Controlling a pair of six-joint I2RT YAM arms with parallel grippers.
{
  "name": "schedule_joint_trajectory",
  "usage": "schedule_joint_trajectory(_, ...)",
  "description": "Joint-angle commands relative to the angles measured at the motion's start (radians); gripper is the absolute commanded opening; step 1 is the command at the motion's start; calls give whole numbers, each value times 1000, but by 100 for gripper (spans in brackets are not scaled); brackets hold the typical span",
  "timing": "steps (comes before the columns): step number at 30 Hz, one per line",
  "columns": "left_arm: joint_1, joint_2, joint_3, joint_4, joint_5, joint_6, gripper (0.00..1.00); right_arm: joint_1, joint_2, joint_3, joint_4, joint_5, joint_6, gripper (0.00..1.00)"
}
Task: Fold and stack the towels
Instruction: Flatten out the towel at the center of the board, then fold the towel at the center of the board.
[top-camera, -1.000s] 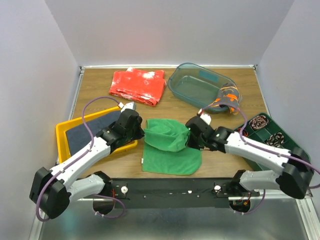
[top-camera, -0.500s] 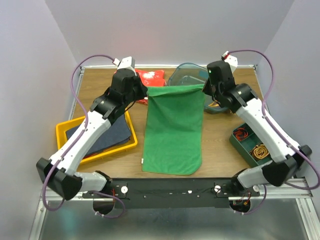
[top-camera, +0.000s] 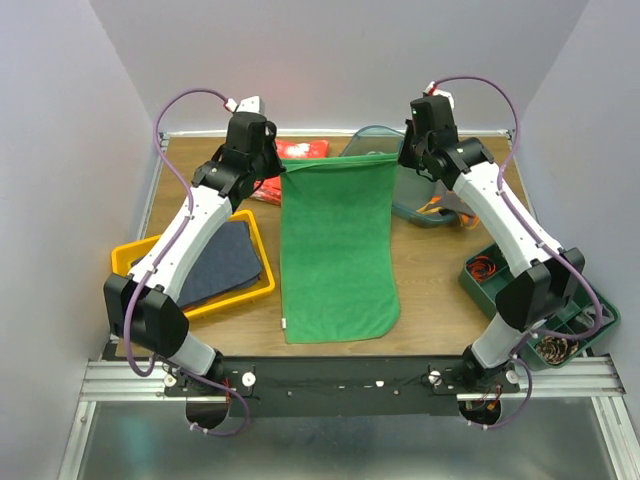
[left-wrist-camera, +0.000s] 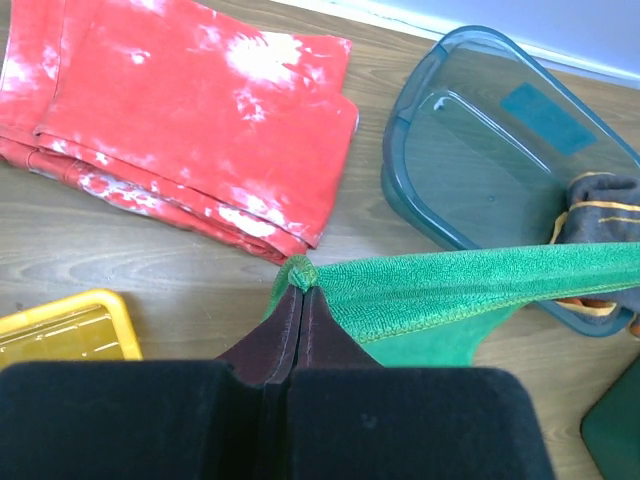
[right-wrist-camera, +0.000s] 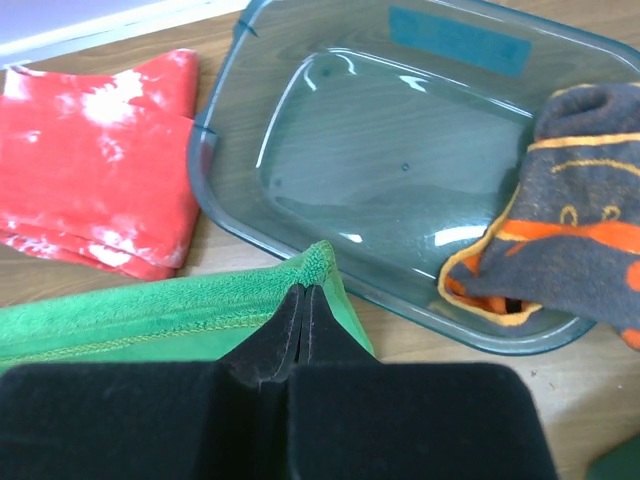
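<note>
A bright green towel (top-camera: 338, 250) hangs stretched between both arms, its lower end lying on the table near the front. My left gripper (top-camera: 281, 170) is shut on its upper left corner (left-wrist-camera: 299, 272). My right gripper (top-camera: 397, 158) is shut on its upper right corner (right-wrist-camera: 322, 262). A dark navy towel (top-camera: 215, 262) lies in the yellow tray (top-camera: 128, 262) at the left. A dark grey towel with orange markings (top-camera: 441, 208) (right-wrist-camera: 570, 225) hangs over the rim of the clear teal bin (top-camera: 420, 200) (right-wrist-camera: 400, 150).
A red white-speckled cloth (top-camera: 298, 150) (left-wrist-camera: 180, 110) lies at the back, partly behind the green towel. A dark green divided box (top-camera: 500, 285) with small items stands at the right near the right arm's base.
Both grippers have lifted the green towel's far edge from low over the table up and back, pulling it out into a long hanging sheet. Both arms now reach high at the back.
</note>
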Motion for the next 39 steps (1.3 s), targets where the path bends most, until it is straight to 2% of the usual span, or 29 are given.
schedule_joint_trajectory(1,18,-22,-9,2,68,14,0,-12,-17,-22,0,-84,-13,1)
schedule_joint_trajectory(7,15,-166,-277,34,133,-50,0,-11,-190,-290,9,-241,71,1)
schedule_joint_trajectory(12,-21,-317,-550,68,197,-97,0,-9,-365,-624,63,-410,154,1)
schedule_joint_trajectory(16,-76,-430,-705,83,222,-146,0,6,-485,-830,98,-487,188,1)
schedule_joint_trajectory(22,-205,-498,-891,103,182,-267,0,43,-577,-1114,204,-553,266,1)
schedule_joint_trajectory(28,-287,-510,-988,148,168,-367,0,48,-586,-1179,239,-539,286,1)
schedule_joint_trajectory(39,-317,-633,-841,-127,105,-344,0,48,-707,-996,11,-472,261,1)
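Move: Both raised hands already pinch the far corners of the green towel. Its near edge lies on the board, its middle about 33 cm back, 13 cm right of and 24 cm below the left hand, and some 35 cm back, 14 cm left of and 23 cm below the right hand. From the left hand, the yellow tray is 16 cm back and 21 cm left; the red cloth is 11 cm ahead, 4 cm left. The teal bin is 7 cm ahead and 4 cm right of the right hand. All three stand about 20 cm lower. Keeping the towel's far edge stretched between their shut fingers, both hands sweep back together about 25 cm while sinking some 22 cm, drawing that edge away from the red cloth and bin, back over the part on the board towards the near edge. The fingers tip down some 30 degrees or a little more on the way and the wrists turn slightly inward, left clockwise and right counter-clockwise; low over the board both hands stop and lift again by about 4–5 cm, without letting go, the right also easing forward about 2 cm. ##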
